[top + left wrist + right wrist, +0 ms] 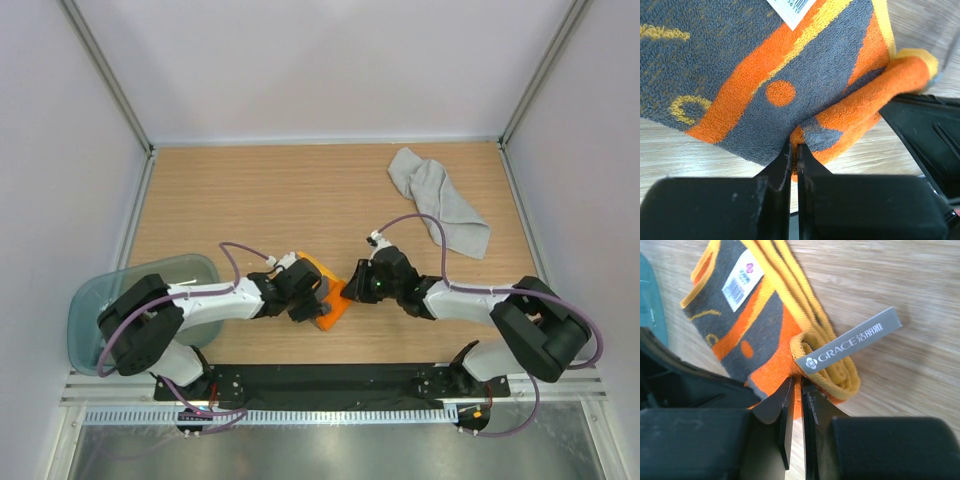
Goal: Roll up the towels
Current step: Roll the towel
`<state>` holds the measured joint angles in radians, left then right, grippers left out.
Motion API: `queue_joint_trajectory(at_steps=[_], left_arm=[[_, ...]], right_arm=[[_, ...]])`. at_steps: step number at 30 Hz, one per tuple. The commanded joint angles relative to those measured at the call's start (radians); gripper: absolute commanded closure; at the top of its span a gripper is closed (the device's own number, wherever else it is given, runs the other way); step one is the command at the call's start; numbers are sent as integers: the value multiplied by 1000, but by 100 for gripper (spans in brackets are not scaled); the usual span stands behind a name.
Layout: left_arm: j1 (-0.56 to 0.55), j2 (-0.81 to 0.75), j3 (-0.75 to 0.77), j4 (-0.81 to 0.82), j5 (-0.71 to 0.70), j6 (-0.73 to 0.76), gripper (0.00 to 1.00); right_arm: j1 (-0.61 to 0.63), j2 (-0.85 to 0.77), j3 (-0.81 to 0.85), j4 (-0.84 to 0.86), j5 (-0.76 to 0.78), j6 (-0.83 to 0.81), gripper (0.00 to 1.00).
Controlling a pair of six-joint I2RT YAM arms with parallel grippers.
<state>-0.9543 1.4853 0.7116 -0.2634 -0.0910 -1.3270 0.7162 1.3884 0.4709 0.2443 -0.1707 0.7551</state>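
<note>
The small orange towel (334,306), patterned grey and yellow, lies folded on the wooden table between my two grippers. In the left wrist view the towel (755,60) has its near corner pinched in my left gripper (794,146), whose jaws are shut on the cloth. My right gripper (801,382) is shut on the opposite folded orange edge of the towel (765,325), just below a grey brand tag (850,342). From above, the left gripper (312,298) and right gripper (350,292) face each other across it. The light grey towel (440,200) lies crumpled at the far right, untouched.
A translucent teal tub (110,300) sits at the near left, beside the left arm. White walls enclose the table (260,190) on three sides. The black mounting rail (330,380) runs along the near edge.
</note>
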Motion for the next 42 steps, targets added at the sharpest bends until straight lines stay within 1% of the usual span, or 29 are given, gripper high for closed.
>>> queue_joint_trajectory(at_steps=[1,5,10,12,13,14,15,16,17,18,19,21,22,23,24,25,26,27,28,29,30,31,33,35,37,39,40,42], left_arm=[[5,6,-15,-23,8,20,99],[5,6,-27,-31,17,34,99],[3,-14,-57,-42,11,40,99],[2,-39,-63,-60,-9,46,90],[0,-49,-66,-71,-18,51,83],[-3,-59,-64,-100,-32,66,72],[-4,-81,-57,-121,-45,71,67],[-6,-94,-51,-147,-88,80,62],[-14,-105,-40,-207,-111,84,58],[-17,-117,-32,-236,-134,100,58],[-23,-135,-6,-270,-191,104,58],[-55,-146,26,-371,-261,124,58],[-75,-145,81,-411,-350,129,59],[-99,-139,113,-494,-410,138,59],[-172,-125,159,-535,-464,150,58],[-205,-108,201,-571,-511,184,56],[-237,-59,285,-620,-588,204,52],[-282,-36,320,-629,-610,231,51],[-303,16,381,-629,-643,289,47],[-319,38,402,-619,-651,314,47],[-345,55,417,-594,-653,356,46],[-354,73,428,-564,-651,424,43],[-359,113,437,-476,-632,474,40],[-359,127,434,-398,-619,524,33],[-359,138,414,-326,-599,557,30],[-359,141,378,-275,-570,595,29],[-359,144,359,-219,-561,609,28],[-357,148,332,-168,-538,644,27]], right_arm=[[-1,27,5,56,85,18,82],[-1,78,57,-45,160,41,83],[-1,138,97,-91,166,47,85],[-1,150,103,-96,166,46,85],[-1,153,103,-99,166,46,85],[-3,155,104,-97,200,44,85],[-1,155,103,-97,198,46,85],[-1,158,103,-97,198,43,85],[-1,159,103,-97,198,43,85],[-1,159,101,-96,198,41,85],[-3,161,101,-94,198,41,85],[-3,162,100,-91,195,39,85],[-1,164,101,-89,194,39,85],[-3,166,100,-86,191,38,85],[-1,164,101,-86,189,38,85],[-1,164,98,-85,188,36,85],[-1,164,97,-80,188,36,85],[-1,164,97,-79,186,35,85],[-1,166,97,-79,185,35,85],[-1,166,98,-77,183,36,85],[-1,166,97,-77,183,33,85],[-1,166,95,-76,183,33,85],[-3,167,95,-73,183,33,85],[-3,169,98,-76,183,32,85],[-1,169,98,-76,183,32,85],[-3,167,98,-73,185,29,85],[-1,169,97,-71,183,29,85],[-3,173,98,-66,146,27,85]])
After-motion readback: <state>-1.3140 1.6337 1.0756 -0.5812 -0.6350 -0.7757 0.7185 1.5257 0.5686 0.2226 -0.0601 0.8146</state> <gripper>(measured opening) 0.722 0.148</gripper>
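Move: The left hand has its shut fingers in the near end of the towel's rolled strip; the strip's middle lies about 1 cm ahead of them and 3 cm right. The towel's flat part is some 5 cm ahead and 4 cm left of this hand. From the right hand, which grips the far end, the strip's middle is about 3 cm back, 2 cm left and 3 cm lower; the grey cloth lies roughly 22 cm ahead and 25 cm right. The left fingers let go of the strip's near end, opening wide as the hand draws out about 6 cm to the left, then lifts, swings back right over the strip and starts down again, ending some 5 cm above its start, wrist turned clockwise and tilted about 30 degrees. The right hand keeps its pinch on the far end, pushing forward about 3 cm and slightly down before holding there. ##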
